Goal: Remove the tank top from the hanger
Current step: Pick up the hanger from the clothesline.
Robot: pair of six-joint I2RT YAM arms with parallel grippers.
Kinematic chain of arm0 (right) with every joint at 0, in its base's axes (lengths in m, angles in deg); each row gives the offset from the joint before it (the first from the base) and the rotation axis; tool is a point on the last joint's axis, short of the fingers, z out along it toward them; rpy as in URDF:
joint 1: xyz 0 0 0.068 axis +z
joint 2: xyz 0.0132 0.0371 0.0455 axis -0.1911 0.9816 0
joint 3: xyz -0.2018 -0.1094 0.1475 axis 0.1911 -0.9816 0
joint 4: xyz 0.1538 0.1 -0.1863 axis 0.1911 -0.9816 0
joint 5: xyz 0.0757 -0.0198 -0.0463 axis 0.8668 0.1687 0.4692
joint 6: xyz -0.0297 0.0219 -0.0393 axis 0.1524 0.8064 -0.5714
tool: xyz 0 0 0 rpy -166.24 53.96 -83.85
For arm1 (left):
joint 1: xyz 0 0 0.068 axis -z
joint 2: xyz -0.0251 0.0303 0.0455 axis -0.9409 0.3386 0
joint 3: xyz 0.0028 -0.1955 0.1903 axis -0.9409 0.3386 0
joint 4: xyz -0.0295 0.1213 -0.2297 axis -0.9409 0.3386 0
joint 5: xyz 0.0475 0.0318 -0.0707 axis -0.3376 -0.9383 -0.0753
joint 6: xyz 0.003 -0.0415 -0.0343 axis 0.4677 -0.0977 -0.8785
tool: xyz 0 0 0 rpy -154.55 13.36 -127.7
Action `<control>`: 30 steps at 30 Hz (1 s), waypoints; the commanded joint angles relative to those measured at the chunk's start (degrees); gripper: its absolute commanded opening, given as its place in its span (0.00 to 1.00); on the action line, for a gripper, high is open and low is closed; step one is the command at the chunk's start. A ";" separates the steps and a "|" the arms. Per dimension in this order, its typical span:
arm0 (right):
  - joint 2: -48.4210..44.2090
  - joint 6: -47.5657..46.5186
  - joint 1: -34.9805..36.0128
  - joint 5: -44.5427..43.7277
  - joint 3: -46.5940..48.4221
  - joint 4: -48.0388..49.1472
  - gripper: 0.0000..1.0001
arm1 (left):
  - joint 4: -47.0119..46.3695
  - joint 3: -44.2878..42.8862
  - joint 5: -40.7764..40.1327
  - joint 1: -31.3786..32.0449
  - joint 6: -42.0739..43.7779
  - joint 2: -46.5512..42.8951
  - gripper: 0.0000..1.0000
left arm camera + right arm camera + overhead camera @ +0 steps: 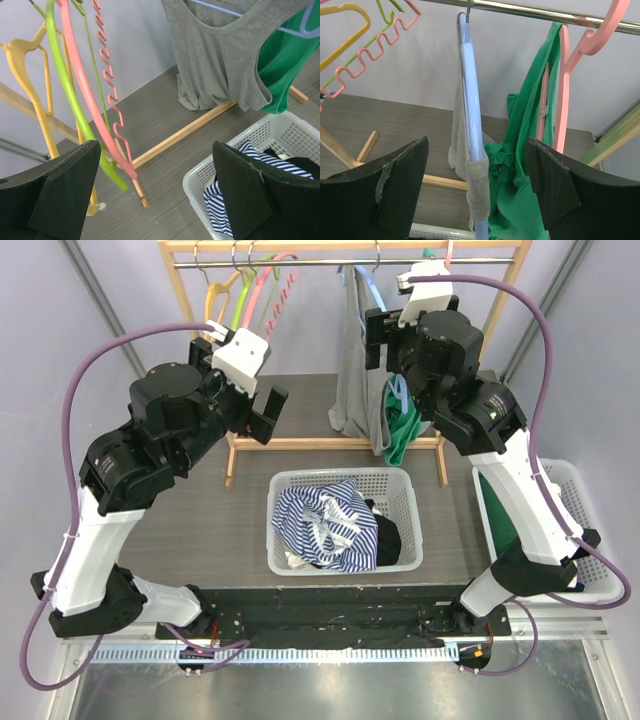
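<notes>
A grey tank top [352, 380] hangs on a light blue hanger [472, 100] from the rack's metal rail [535, 11]. One grey strap [480, 187] is wrapped over the hanger's arm. My right gripper [477, 190] is open up by the rail [388, 340]. The hanger arm and strap lie between its jaws, touching neither finger. My left gripper [157, 195] is open and holds nothing. It hovers over the table to the left of the tank top [220, 55], above the basket's left corner [255, 415].
A green garment [530, 165] on a pink hanger hangs right beside the tank top. Yellow, green and pink bare hangers [245, 290] hang at the rail's left. A white basket [395, 480] holds a striped garment [325, 520]. Another white basket [590, 530] sits at the right.
</notes>
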 commanded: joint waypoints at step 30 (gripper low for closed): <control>-10.43 10.58 -4.81 12.04 -17.37 4.86 0.01 | -14.99 11.87 23.16 -13.81 -6.24 1.62 1.00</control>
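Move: The strap-wrapped near end of the blue hanger hangs about 7 cm below the right hand, almost straight under it and only 1 cm ahead. The grey tank top's body hangs some 8 cm ahead, 2 cm left and 18 cm below; the green top is roughly 7 cm ahead, 8 cm right and 15 cm below. From the left hand, that hanger end is about 11 cm ahead, 21 cm right and 5 cm lower. Right hand sinks some 6 cm, pinching the blue hanger's strap-wrapped arm; left advances about 6 cm while sinking. ##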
